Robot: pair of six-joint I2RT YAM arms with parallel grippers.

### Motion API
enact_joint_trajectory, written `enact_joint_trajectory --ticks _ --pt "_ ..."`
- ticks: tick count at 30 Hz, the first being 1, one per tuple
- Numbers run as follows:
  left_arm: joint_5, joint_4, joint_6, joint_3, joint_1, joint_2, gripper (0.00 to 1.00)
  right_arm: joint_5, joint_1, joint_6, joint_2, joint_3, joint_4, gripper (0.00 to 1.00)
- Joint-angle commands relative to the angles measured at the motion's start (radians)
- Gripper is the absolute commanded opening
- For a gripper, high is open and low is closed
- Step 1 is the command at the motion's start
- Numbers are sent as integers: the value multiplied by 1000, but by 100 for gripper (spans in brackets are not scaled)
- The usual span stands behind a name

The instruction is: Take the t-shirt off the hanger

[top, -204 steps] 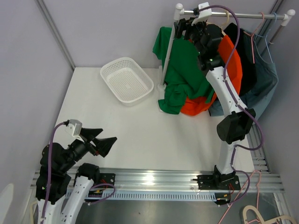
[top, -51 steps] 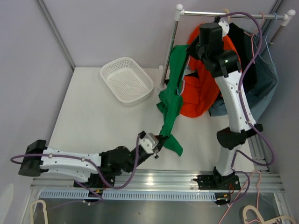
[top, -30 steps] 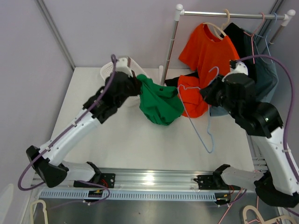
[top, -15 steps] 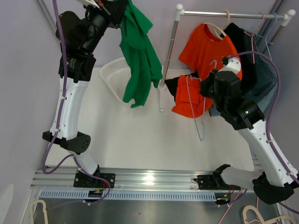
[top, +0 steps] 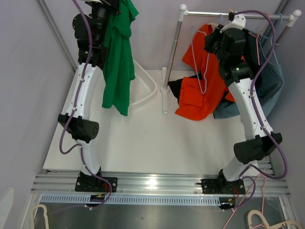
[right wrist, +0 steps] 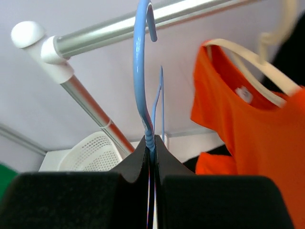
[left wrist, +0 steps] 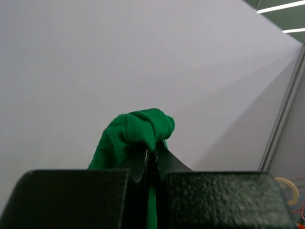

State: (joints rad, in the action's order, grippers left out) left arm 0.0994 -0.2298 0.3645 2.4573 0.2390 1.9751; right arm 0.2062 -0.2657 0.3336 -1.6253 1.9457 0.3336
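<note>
The green t-shirt hangs free from my left gripper, raised high at the top left over the basket. In the left wrist view the left gripper is shut on a bunched fold of the green t-shirt. My right gripper is up by the rail and shut on the bare blue wire hanger, which dangles in front of the orange shirt. In the right wrist view the right gripper pinches the hanger's neck; the hanger's hook is just below the rail.
A white basket sits at the back left, partly behind the green t-shirt. The clothes rail with its upright post holds an orange shirt on a cream hanger, plus black and grey-blue garments.
The green t-shirt came off the blue hanger. My left arm lifted it from the table up over the basket. My right arm raised the empty hanger to the rail.
</note>
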Motion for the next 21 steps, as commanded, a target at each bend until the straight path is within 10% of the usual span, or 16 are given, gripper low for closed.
enact_joint_trajectory --ticks 1,12,21 --pt "-67 -77 -5 10 0 7 1 -189 34 -62 -109 193 -56 0" --pt "-375 488 275 -167 -39 220 1 -389 52 -114 -364 481 -7 0" --pt "-185 659 672 -650 -89 87 1 -441 26 -102 -400 493 34 2"
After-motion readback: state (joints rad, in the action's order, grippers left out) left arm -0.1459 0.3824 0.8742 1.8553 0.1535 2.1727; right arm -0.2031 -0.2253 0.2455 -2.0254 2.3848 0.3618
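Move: The left hand holds the green t-shirt high in the air, with the basket's middle about 9 cm ahead, 2 cm to its left and some 60 cm below. The rack's left foot is roughly 18 cm right of the basket and 4 cm nearer. From the right hand, holding the bare blue hanger, the free spot on the rail is about 9 cm ahead, 7 cm left and 5 cm up. The orange shirt hangs 8 cm ahead, 5 cm right and 12 cm lower; the rail's left knob is 13 cm left, 9 cm ahead and 5 cm up. Keeping its pinch on the t-shirt, the left hand swings forward out over the basket and then plunges some 50 cm down into it, drawing back a little and drifting left at the end, while the wrist tips about 80 degrees so that the fingers go from pointing up to pointing down. Meanwhile the right hand, still gripping the blue hanger, carries it forward and left about 10 cm in all to the rail beside its left knob, turning some 20 degrees counter-clockwise and sinking a couple of centimetres at the end to bring the hook down over the rail. ##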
